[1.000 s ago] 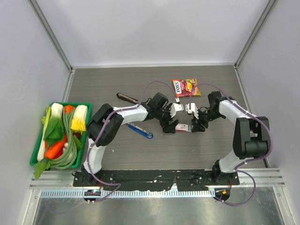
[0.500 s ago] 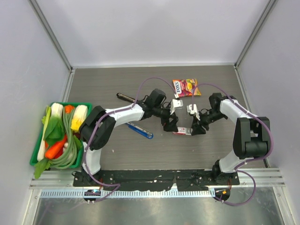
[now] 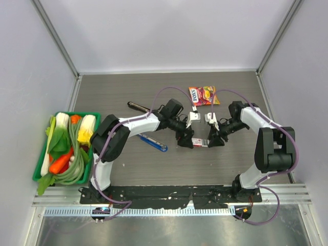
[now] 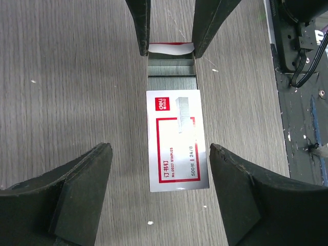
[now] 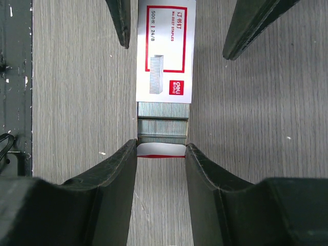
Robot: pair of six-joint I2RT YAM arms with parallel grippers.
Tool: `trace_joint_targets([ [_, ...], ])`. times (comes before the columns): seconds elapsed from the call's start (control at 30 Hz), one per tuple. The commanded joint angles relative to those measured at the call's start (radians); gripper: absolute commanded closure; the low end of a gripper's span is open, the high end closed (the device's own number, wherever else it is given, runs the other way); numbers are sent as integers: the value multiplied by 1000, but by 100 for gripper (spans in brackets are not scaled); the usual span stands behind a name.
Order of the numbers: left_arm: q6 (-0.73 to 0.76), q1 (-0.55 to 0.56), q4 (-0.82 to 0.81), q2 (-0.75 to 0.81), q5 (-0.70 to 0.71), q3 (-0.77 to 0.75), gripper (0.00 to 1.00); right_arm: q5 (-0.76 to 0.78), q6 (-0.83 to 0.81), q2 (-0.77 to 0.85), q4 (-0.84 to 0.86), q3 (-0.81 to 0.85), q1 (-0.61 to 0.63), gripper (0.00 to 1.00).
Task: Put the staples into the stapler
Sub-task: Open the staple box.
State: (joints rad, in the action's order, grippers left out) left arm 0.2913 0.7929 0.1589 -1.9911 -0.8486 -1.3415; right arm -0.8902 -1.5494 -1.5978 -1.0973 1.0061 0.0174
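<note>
The staples (image 4: 171, 68) are grey strips in the pulled-out tray of a small white-and-red box (image 4: 177, 139) held up above the table. My right gripper (image 5: 161, 146) is shut on the tray's end flap, with the staples (image 5: 163, 125) just beyond its fingertips. My left gripper (image 4: 160, 149) is open astride the box sleeve, with a gap on each side. In the top view the box (image 3: 201, 142) lies between the left gripper (image 3: 188, 141) and the right gripper (image 3: 212, 141). The black stapler (image 3: 139, 106) lies behind and left of them, untouched.
An orange snack bag (image 3: 203, 95) lies just behind the grippers. A blue pen-like tool (image 3: 152, 142) rests under the left arm. A green basket (image 3: 36, 174) of toy vegetables stands at the left edge. Walls close off three sides.
My left gripper has swung nearer and higher over the box sleeve, and its jaws have narrowed a little. The right gripper has kept its hold on the tray end.
</note>
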Motion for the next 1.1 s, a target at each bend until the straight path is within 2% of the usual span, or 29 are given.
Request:
trace_joint_targets([
  [0.0, 20, 9, 50, -28, -29, -70, 21, -44, -31, 7, -23, 29, -30, 58],
  [0.33, -38, 9, 47, -46, 19, -105, 44, -13, 18, 10, 37, 5, -31, 58],
  [0.53, -44, 9, 51, -49, 17, -104, 53, 5, 43, -7, 73, 2, -36, 58],
  [0.7, -34, 9, 59, -46, 16, -100, 55, 11, 45, -10, 83, -1, -53, 58],
  [0.97, -46, 9, 60, -52, 8, -105, 66, 10, 49, -5, 93, -6, -60, 58],
  [1.07, -47, 9, 65, -55, 9, -107, 65, 13, 51, -4, 97, -6, -62, 58],
])
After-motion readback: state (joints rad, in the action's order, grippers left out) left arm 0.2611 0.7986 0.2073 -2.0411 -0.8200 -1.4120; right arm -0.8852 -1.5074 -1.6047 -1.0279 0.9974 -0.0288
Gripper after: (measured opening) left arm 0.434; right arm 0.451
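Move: The staple box's sleeve, already slid half off its tray, sits between the open left fingers. Its middle is about 2 cm to the left hand's right, 1 cm back and 1 cm lower. From the right hand, which pinches the bare tray end, it is some 5 cm left, about level fore and aft, and 1 cm lower. From the left hand, the blue stapler's middle is 19 cm left and 3 cm ahead; the black stapler's, 16 cm left and 13 cm ahead. Both are about 7 cm below. The sleeve's outer end gets pinched: the left fingers close from wide open to its width, pads on its two long edges, while that hand eases under 1 cm to the right, forward and down. The right hand keeps its pinch on the tray end and carries the box about 1.5 cm forward and 1 cm right, turning slightly clockwise, to centre it between the left pads. ##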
